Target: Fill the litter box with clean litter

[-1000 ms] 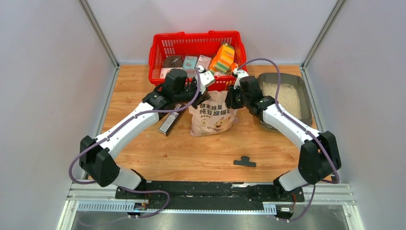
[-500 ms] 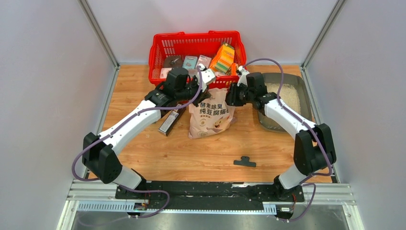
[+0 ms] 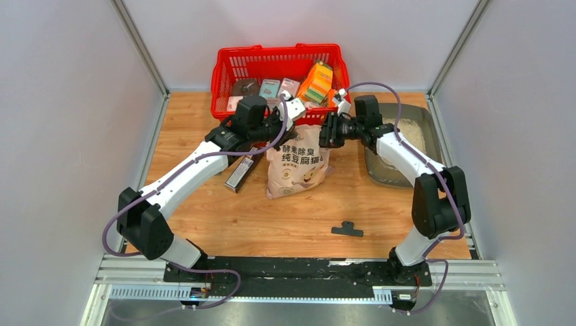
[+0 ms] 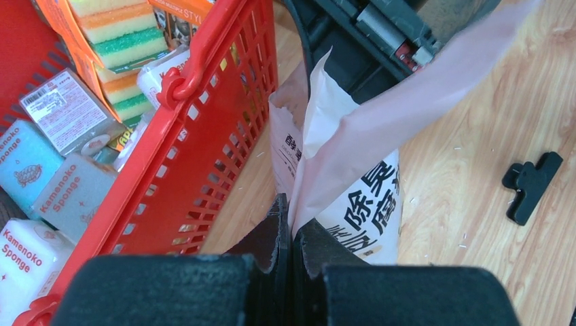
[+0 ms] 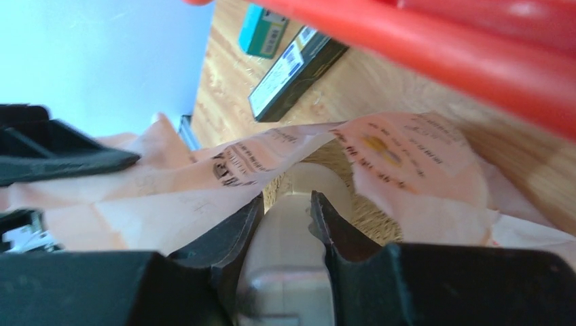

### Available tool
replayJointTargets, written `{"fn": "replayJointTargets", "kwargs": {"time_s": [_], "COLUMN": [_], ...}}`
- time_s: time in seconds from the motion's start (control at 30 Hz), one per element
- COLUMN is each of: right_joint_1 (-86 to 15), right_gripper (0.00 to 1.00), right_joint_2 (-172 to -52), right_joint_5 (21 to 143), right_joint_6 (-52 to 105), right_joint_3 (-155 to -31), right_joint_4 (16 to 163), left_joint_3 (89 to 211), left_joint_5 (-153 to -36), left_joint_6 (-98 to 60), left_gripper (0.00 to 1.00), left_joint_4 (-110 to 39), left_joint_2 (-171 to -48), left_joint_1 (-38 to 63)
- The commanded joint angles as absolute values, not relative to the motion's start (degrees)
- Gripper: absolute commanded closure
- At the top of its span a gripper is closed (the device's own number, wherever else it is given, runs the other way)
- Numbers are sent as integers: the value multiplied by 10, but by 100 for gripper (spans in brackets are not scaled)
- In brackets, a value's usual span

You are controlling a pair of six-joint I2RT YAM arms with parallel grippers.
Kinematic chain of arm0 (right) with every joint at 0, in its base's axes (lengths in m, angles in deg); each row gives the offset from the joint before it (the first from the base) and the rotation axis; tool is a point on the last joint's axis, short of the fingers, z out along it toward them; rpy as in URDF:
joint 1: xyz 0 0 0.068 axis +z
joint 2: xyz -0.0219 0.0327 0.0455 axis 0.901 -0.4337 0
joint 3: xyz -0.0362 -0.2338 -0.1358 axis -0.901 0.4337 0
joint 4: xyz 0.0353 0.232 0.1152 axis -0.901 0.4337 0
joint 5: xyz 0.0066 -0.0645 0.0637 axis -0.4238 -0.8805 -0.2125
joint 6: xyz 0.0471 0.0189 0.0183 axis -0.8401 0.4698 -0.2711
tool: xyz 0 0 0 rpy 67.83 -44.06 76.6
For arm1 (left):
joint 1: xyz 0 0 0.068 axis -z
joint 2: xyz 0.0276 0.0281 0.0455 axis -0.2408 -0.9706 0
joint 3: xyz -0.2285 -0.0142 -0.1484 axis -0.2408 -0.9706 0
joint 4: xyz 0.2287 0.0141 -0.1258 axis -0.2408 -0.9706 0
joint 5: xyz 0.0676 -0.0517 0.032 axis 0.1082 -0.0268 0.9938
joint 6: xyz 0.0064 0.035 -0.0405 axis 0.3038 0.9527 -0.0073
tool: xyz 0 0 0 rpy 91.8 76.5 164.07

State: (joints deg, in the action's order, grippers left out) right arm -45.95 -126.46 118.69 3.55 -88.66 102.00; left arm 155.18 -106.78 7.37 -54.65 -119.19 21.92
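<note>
The litter box (image 3: 382, 175) sits at the right of the table, with pale clean litter (image 3: 413, 129) in its far end. A pinkish bag (image 3: 299, 163) printed with a cartoon cat stands in the middle. My left gripper (image 3: 292, 113) is shut on the bag's top edge (image 4: 306, 197), holding it up. At the bag's mouth, my right gripper (image 3: 326, 132) is shut on the handle of a clear scoop (image 5: 295, 251). The scoop points into the open bag (image 5: 170, 204), where granules (image 5: 373, 224) show.
A red mesh basket (image 3: 227, 78) of sponges and packets stands just behind both grippers, its wall (image 4: 204, 129) close to the left fingers. A flat black box (image 3: 241, 173) lies left of the bag. A black clip (image 3: 347, 229) lies near the front.
My right gripper has turned and risen a little, keeping the scoop at the bag's mouth. The left gripper keeps its hold on the bag edge.
</note>
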Motion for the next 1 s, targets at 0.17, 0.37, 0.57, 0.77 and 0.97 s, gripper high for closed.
{"fn": "replayJointTargets", "kwargs": {"time_s": [0.17,0.37,0.57,0.77,0.97], "right_joint_1": [-521,-565,-610,-662,-692], "right_gripper": [100,100,100,100,100], "right_joint_2": [-1247,-1224,-1196,-1176,-1167], "right_joint_5": [1327,1338,1349,1365,1398], "right_joint_6": [-64,-101,-139,-173,-217], "right_joint_3": [-891,-892,-867,-838,-826], "right_joint_4": [1033,1022,991,955,904], "left_joint_3": [1586,1557,1548,1554,1556], "left_joint_5": [-1074,-1098,-1123,-1137,-1136], "left_joint_6": [140,199,262,321,347], "left_gripper": [100,100,100,100,100], "left_joint_4": [-469,-475,-486,-519,-544], "left_joint_2": [-1156,-1125,-1105,-1100,-1094], "left_joint_1": [218,219,219,218,220]}}
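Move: The clear scoop in my right hand is dug into the litter bag, whose middle lies about 8 cm to this hand's left, 2 cm back and 9 cm lower. The litter box, where the load goes, is roughly 33 cm to its right, 8 cm ahead and 14 cm down; the red basket stands some 22 cm ahead and 13 cm left. From my left hand, pinching the bag's rim, the bag's middle is about 4 cm right, 1 cm back and 15 cm below. With my right hand I keep my grip on the scoop handle and draw the scoop out of the litter, easing up first, then sweeping about 11 cm right towards the litter box while climbing some 5 cm, the wrist lifting the fingertips and turning clockwise. My left hand keeps pinching the rim, rolls roughly 20 degrees about its fingers and gives back about 2 cm. ##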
